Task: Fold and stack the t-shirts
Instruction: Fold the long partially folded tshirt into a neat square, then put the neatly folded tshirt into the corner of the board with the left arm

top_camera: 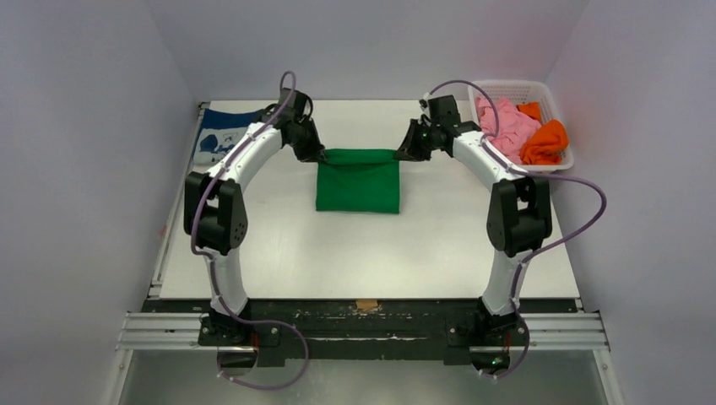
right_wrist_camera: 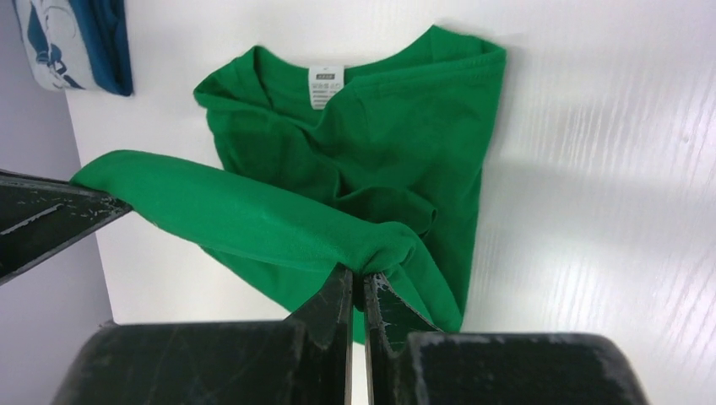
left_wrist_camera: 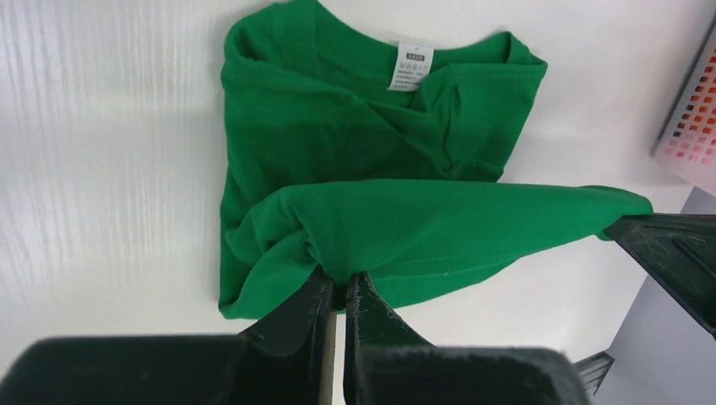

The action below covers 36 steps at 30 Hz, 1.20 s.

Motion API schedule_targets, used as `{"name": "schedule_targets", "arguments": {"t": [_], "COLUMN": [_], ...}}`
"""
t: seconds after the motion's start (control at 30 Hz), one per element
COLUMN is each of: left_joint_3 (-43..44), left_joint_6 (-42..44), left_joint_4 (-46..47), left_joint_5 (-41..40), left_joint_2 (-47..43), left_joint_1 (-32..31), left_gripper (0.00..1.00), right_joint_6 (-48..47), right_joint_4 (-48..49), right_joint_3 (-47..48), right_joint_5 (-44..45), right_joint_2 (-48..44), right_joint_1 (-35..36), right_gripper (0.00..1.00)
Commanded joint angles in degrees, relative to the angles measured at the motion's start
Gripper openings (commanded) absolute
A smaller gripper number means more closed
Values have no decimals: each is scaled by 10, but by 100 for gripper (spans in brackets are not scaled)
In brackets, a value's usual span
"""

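A bright green t-shirt [top_camera: 358, 181] lies partly folded in the middle of the table, its far edge lifted and stretched between both grippers. My left gripper [top_camera: 319, 155] is shut on the far left corner of that edge; in the left wrist view the cloth [left_wrist_camera: 422, 228] bunches at the pinched left gripper [left_wrist_camera: 341, 283]. My right gripper [top_camera: 400, 154] is shut on the far right corner, where the green t-shirt [right_wrist_camera: 371, 152] gathers at the right gripper [right_wrist_camera: 359, 274]. The collar label [left_wrist_camera: 409, 64] faces up. A navy blue t-shirt with a white print [top_camera: 218, 135] lies at the far left.
A white basket [top_camera: 540, 89] at the far right corner holds a pink shirt [top_camera: 507, 122] and an orange shirt [top_camera: 547, 139]. White table surface [top_camera: 371, 253] stretches toward the arm bases. Grey walls close in on the left, right and back.
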Motion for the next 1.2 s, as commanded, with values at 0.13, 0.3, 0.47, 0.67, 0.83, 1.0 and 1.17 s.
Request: {"name": "schedule_targets", "arguments": {"t": [0.13,0.3,0.47,0.67,0.83,1.0,1.17], "left_joint_3": [99,225,266,110,71,74,82], "left_joint_6": [12,17,26,35,53,48,17], "left_joint_4": [-9,-51,-52,19,12,17,38], "left_joint_5": [26,57,90,129,135,138,146], "left_joint_2": [86,175,172,106,129,161,192], "left_joint_1": [28,46,56,56,54,44,37], "left_gripper": [0,44,99,100,100,98,95], "right_joint_6": [-7,0,-2,-3,-15,-14,-15], "right_joint_4": [5,24,-1,52,78,90,85], "right_joint_3": [105,180,273,112,-6,-75,-104], "right_joint_5": [0,-8,-13,-23,-6,9,20], "right_joint_2": [96,167,199,108,26,-35,-80], "right_joint_1": [-24,-33,-36,-36,-36,-36,-39], "right_gripper": [0,44,79,81,87,88,88]}}
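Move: The green shirt's collar, where the held hem is going, lies about 8 cm ahead, 9 cm right and 10 cm below the left hand; from the right hand it is about 8 cm ahead, 10 cm left and as far below. The blue folded stack sits roughly 25 cm left and 13 cm ahead of the left hand. The laundry basket is some 32 cm right and 14 cm ahead of the right hand. Still pinching the two hem corners, both hands carry the hem forward and down towards the collar and let go by opening wide as they reach 8 to 10 cm out. Both then draw back: the left about 6 cm, sinking again over the shirt's left edge and tipping down some 10 degrees; the right about 10 cm, edging right and slightly up, clear of the cloth. ##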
